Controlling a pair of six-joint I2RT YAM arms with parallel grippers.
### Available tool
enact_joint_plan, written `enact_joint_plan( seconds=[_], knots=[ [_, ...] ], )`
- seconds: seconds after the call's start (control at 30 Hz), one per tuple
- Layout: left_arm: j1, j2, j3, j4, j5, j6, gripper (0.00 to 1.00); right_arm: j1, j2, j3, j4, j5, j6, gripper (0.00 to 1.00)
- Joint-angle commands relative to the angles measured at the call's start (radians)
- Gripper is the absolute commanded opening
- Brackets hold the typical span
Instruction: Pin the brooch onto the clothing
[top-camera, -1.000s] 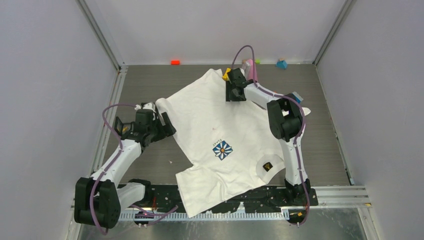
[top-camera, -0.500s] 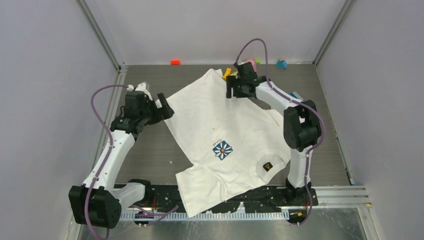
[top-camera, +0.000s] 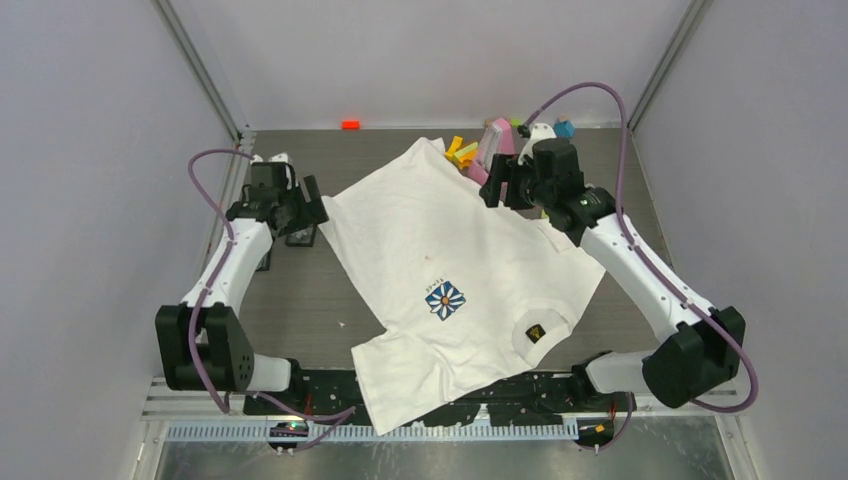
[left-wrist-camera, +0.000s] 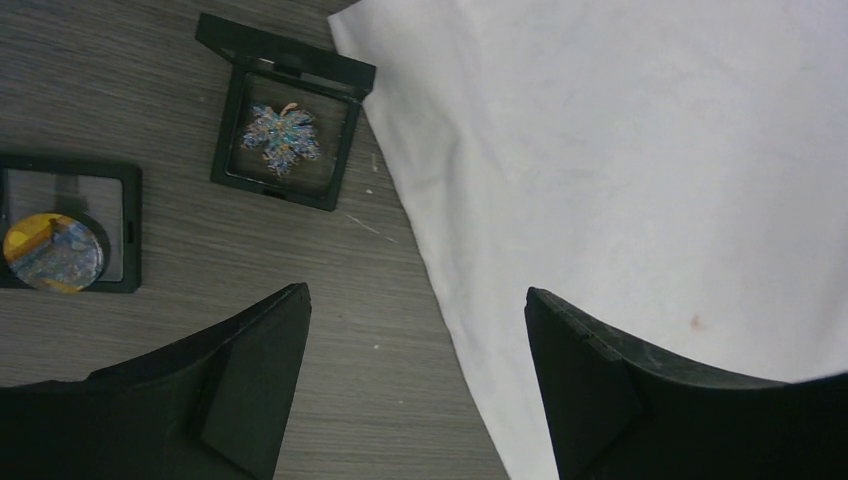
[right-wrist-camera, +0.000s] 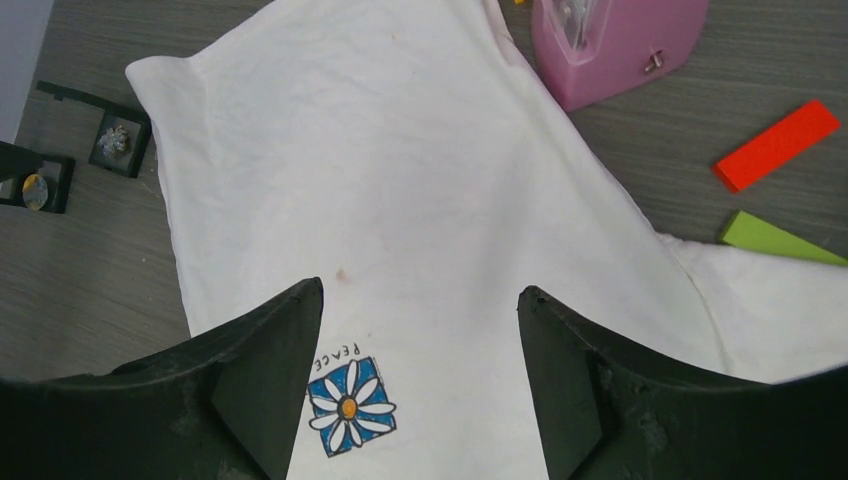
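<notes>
The clothing (top-camera: 450, 250), a white T-shirt with a blue-and-white daisy print (right-wrist-camera: 348, 405), lies spread flat on the table. In the left wrist view a sparkly leaf-shaped brooch (left-wrist-camera: 280, 135) rests in an open black box beside the shirt's edge (left-wrist-camera: 620, 150). A round yellow-and-blue brooch (left-wrist-camera: 52, 252) sits in a second black box further left. My left gripper (left-wrist-camera: 418, 295) hangs open above the shirt's edge, with nothing between its fingers. My right gripper (right-wrist-camera: 420, 290) is open too, high over the shirt (right-wrist-camera: 400, 180). In the top view the left gripper (top-camera: 316, 203) is at the shirt's left corner and the right gripper (top-camera: 495, 185) at its far edge.
A pink plastic holder (right-wrist-camera: 615, 40) stands by the shirt's far edge. An orange block (right-wrist-camera: 776, 145) and a green block (right-wrist-camera: 780, 240) lie beside it. A red block (top-camera: 350, 124) and a blue block (top-camera: 563, 127) lie by the back wall. Grey walls enclose the table.
Both grippers have come away from the shirt's edges: the left one back and to the left, the right one up and to the right. The right jaws have widened. The shirt lies still.
</notes>
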Motion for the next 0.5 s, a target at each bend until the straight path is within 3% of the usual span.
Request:
enact_joint_plan(
  seconds=[0.0, 0.23, 0.47],
  knots=[
    [0.043, 0.08, 0.023, 0.074, -0.095, 0.026, 0.78, -0.012, -0.141, -0.094, -0.013, 0.013, 0.036, 0.77],
    [0.133, 0.19, -0.012, 0.193, -0.123, -0.021, 0.63, -0.012, -0.253, -0.186, -0.007, 0.013, 0.046, 0.74],
    [0.147, 0.287, 0.002, 0.228, -0.121, 0.011, 0.58, -0.014, -0.271, -0.205, -0.004, 0.02, 0.039, 0.73]
  ],
)
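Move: The leaf brooch, in its open case on the table, lies about 6 cm ahead of the left hand, some 7 cm to its left and 15 cm below. The round painted brooch in the other case is roughly 11 cm farther left and 6 cm nearer than the leaf brooch; the shirt's nearest corner lies about 6 cm beyond it and 5 cm to its right. From the right hand the leaf brooch is some 46 cm left, 2 cm ahead and 24 cm below. Down and to the left, each by about 7 cm, with some forward reach, the left hand closes in from above on the leaf brooch in its open case, turning counter-clockwise and narrowing its empty fingers without touching anything. The empty right hand draws back about 5 cm and a little right, level above the shirt, slowing to a near stop. ##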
